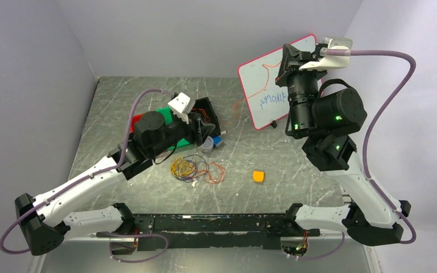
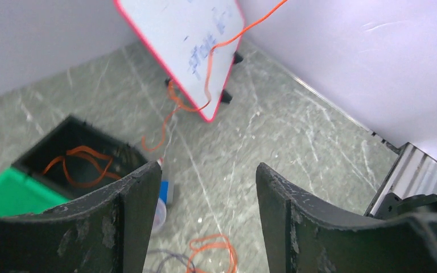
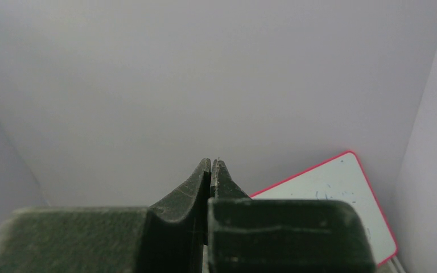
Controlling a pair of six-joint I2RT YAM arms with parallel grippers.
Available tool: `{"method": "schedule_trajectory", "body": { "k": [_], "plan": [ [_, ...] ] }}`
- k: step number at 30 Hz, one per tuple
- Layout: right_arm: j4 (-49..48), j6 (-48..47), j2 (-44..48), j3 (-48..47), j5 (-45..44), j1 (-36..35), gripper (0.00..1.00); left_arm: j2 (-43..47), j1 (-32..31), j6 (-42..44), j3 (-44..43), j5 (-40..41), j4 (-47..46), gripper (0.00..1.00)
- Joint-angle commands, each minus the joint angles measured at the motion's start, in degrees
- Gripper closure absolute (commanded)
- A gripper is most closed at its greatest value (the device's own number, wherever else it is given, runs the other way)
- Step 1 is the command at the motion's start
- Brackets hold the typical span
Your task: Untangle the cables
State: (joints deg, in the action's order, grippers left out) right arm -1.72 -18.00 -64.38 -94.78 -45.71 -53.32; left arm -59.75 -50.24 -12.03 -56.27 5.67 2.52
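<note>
The cables [image 1: 190, 169] lie in a loose tangle at the table's middle: a yellow bundle [image 1: 182, 168], dark purple loops [image 2: 165, 259] and an orange loop [image 1: 215, 172] [image 2: 213, 247]. One orange cable strand [image 2: 207, 74] rises slack from the table, crosses the whiteboard and runs up to my right gripper [image 1: 289, 52] [image 3: 211, 161], which is shut and raised high by the back wall. More orange cable [image 2: 82, 165] lies inside a black box [image 2: 62, 136]. My left gripper [image 1: 203, 135] [image 2: 202, 168] hovers open just behind the tangle with nothing between its fingers.
A red-rimmed whiteboard [image 1: 264, 85] [image 3: 336, 193] leans at the back right. A green block [image 1: 164, 111] sits beside the black box. A blue piece [image 1: 218, 142] and a clear cup [image 1: 207, 145] lie near the left fingers. A small yellow block [image 1: 258, 176] rests right of the tangle.
</note>
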Motion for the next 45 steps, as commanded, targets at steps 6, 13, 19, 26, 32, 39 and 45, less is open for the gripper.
{"method": "schedule_trajectory", "body": {
  "k": [6,13,19,26,32,39,45],
  "plan": [
    [3.3,5.8,-1.1,-3.9,5.5,0.0,1.00,-8.1,-0.2,11.5,-9.2,-14.5,-7.7,0.32],
    [4.5,9.3,0.1,-4.4,9.5,0.1,1.00,-14.8,-0.2,14.3,-15.2,-22.0,-7.7,0.30],
    [5.7,10.9,0.4,-4.8,10.6,0.0,1.00,-17.3,-0.2,13.3,-16.9,-31.4,-8.9,0.29],
    [6.3,11.8,0.0,-5.1,11.2,0.0,1.00,-16.4,-0.2,13.0,-15.6,-36.0,-8.1,0.29],
    [6.8,12.9,-0.5,-5.1,12.2,0.1,1.00,-17.8,-0.2,12.6,-16.2,-37.7,-9.2,0.30],
    [7.0,13.4,-0.5,-5.1,12.5,0.0,1.00,-19.5,-0.2,12.6,-17.3,-38.9,-9.5,0.32],
    [7.1,13.7,-0.3,-5.0,12.8,0.0,1.00,-19.5,-0.3,12.3,-16.7,-37.7,-9.9,0.33]
  ]
}}
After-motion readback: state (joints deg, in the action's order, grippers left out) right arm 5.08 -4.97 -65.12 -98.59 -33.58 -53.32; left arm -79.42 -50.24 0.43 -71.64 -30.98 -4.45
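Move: The orange cable hangs from the shut right fingers; its hanging stretch is roughly 15 cm ahead of the open left hand, 19 cm to its right and 3 cm higher. From the right hand that stretch lies some 13 cm ahead, 1 cm left and 24 cm below. On the table, 27 cm or so beneath the left hand, are the clear cup 8 cm ahead and 2 cm right, the cable tangle 3 cm back and 4 cm left, and the black bin about 20 cm ahead and 1 cm left. With fingers kept open, the left hand sweeps about 11 cm to the right towards the hanging orange cable, rising some 3 cm early and then drawing back about 4 cm, while its wrist swings some 35 degrees clockwise and tips up a little, so the fingers point almost straight right. The right hand keeps its closed grip on the cable up high and brings it about 4 cm left towards the left hand, drifting slightly back and up and turning about 15 degrees counter-clockwise. ##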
